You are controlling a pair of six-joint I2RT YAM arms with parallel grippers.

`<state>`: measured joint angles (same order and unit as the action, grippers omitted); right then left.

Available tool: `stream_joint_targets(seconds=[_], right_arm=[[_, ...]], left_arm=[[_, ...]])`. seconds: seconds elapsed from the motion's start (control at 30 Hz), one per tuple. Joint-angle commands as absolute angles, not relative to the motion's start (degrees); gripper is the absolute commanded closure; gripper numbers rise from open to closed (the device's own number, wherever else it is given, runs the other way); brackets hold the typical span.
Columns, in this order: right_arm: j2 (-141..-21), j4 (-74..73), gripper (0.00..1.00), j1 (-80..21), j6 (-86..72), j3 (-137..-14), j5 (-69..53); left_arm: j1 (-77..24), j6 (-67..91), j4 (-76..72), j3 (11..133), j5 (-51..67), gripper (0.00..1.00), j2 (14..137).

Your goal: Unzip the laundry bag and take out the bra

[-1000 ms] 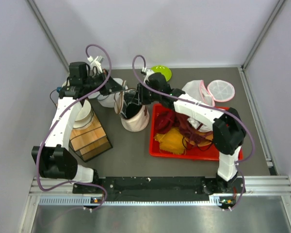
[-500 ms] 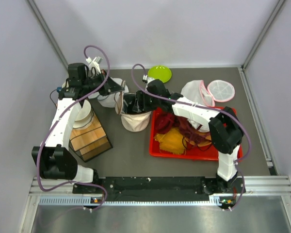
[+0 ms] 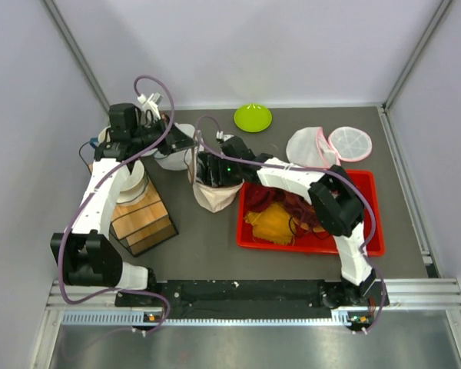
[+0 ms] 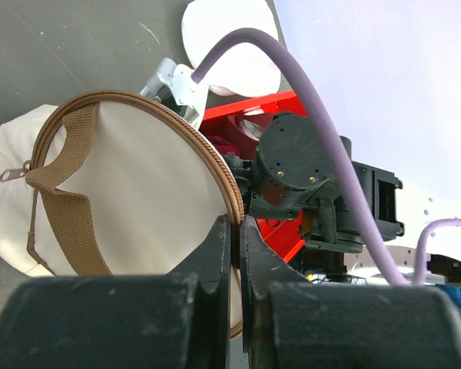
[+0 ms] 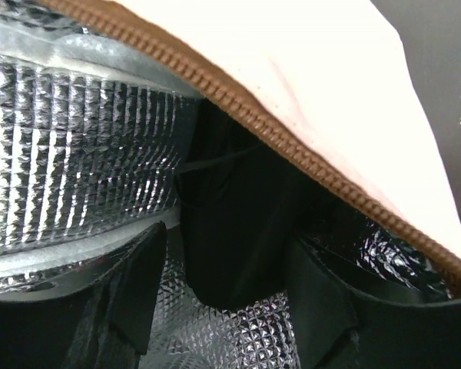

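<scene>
The cream laundry bag stands in the middle of the table with its round end unzipped. My left gripper is shut on the brown zipper rim of the bag's lid and holds it up; in the left wrist view the gripper pinches that rim. My right gripper reaches inside the bag. In the right wrist view the gripper is open, and the black bra hangs between its fingers against the silver quilted lining. The fingers are not closed on the bra.
A red tray right of the bag holds dark red and yellow garments. Two white mesh pouches with pink edging and a green plate lie at the back. A wooden box and white bowls stand at the left.
My right gripper has moved down into the bag's mouth and has opened. The bag has shifted slightly. The left gripper keeps its hold on the lid.
</scene>
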<state>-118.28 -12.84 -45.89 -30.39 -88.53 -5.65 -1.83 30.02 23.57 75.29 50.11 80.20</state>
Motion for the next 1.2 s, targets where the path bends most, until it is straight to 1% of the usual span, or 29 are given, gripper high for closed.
stream_joint_targets(seconds=[0.0, 0.07, 0.1, 0.13, 0.17, 0.2, 0.4, 0.87, 1.03, 1.17], right_arm=[[-120.41, -13.28, 0.52, -46.49, -32.69, -89.74, -6.85], [-117.71, -12.4, 0.66, -46.23, -32.96, -88.6, -6.24], [-116.55, -11.09, 0.8, -46.23, -33.05, -87.2, -6.59], [-115.24, -10.64, 0.89, -46.14, -32.96, -86.67, -6.59], [-114.01, -10.55, 0.96, -46.14, -32.78, -86.4, -6.42], [-111.47, -10.55, 1.0, -46.06, -32.17, -86.22, -6.33], [-102.76, -9.49, 1.0, -46.05, -31.11, -85.17, -6.33], [-91.77, -6.68, 1.0, -46.05, -30.15, -85.52, -6.95], [-86.23, -8.52, 1.0, -45.97, -26.99, -85.87, -2.47], [-79.91, -11.33, 1.0, -45.88, -22.25, -84.91, 5.16]], left_arm=[[-1.41, 30.59, 19.78, 74.71, 51.06, 1.0, 78.66], [-1.41, 30.5, 19.77, 74.79, 51.15, 1.0, 78.92], [-1.23, 30.59, 19.86, 74.79, 51.15, 1.0, 78.93], [-1.23, 30.59, 19.86, 74.79, 51.15, 1.0, 78.93], [-1.14, 30.59, 19.78, 74.79, 51.07, 1.0, 78.93], [-1.14, 30.76, 19.78, 74.62, 50.8, 1.0, 78.93], [-0.97, 30.85, 19.69, 74.18, 50.63, 1.0, 79.45], [-0.88, 30.32, 19.86, 73.3, 50.1, 1.0, 79.19], [-0.88, 29.79, 20.13, 73.04, 49.83, 1.0, 79.01], [-0.97, 29.79, 19.87, 72.77, 49.22, 1.0, 78.66]])
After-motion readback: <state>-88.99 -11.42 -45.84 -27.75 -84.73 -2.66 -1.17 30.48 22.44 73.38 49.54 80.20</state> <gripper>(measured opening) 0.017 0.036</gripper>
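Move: The right hand is already inside the laundry bag, with the black bra between its open fingers; the bra's middle is about 1 cm ahead, 2 cm left and 2 cm below. The bag's middle is some 3 cm back, straight below by 3 cm; the red tray's middle is about 29 cm right and 8 cm back, and a white dish 13 cm left and 11 cm farther out. From the left hand the bra is roughly 6 cm right, level in reach and 22 cm below. Inside the bag the right fingers shut on the black bra and pinch it, then pull it up through the bag's mouth by about 23 cm, easing back and to the right towards the end. On the way up the wrist tips the fingers from steeply down to nearly level, some 30 degrees. The left hand keeps its pinch on the zippered rim of the raised lid, almost still. ##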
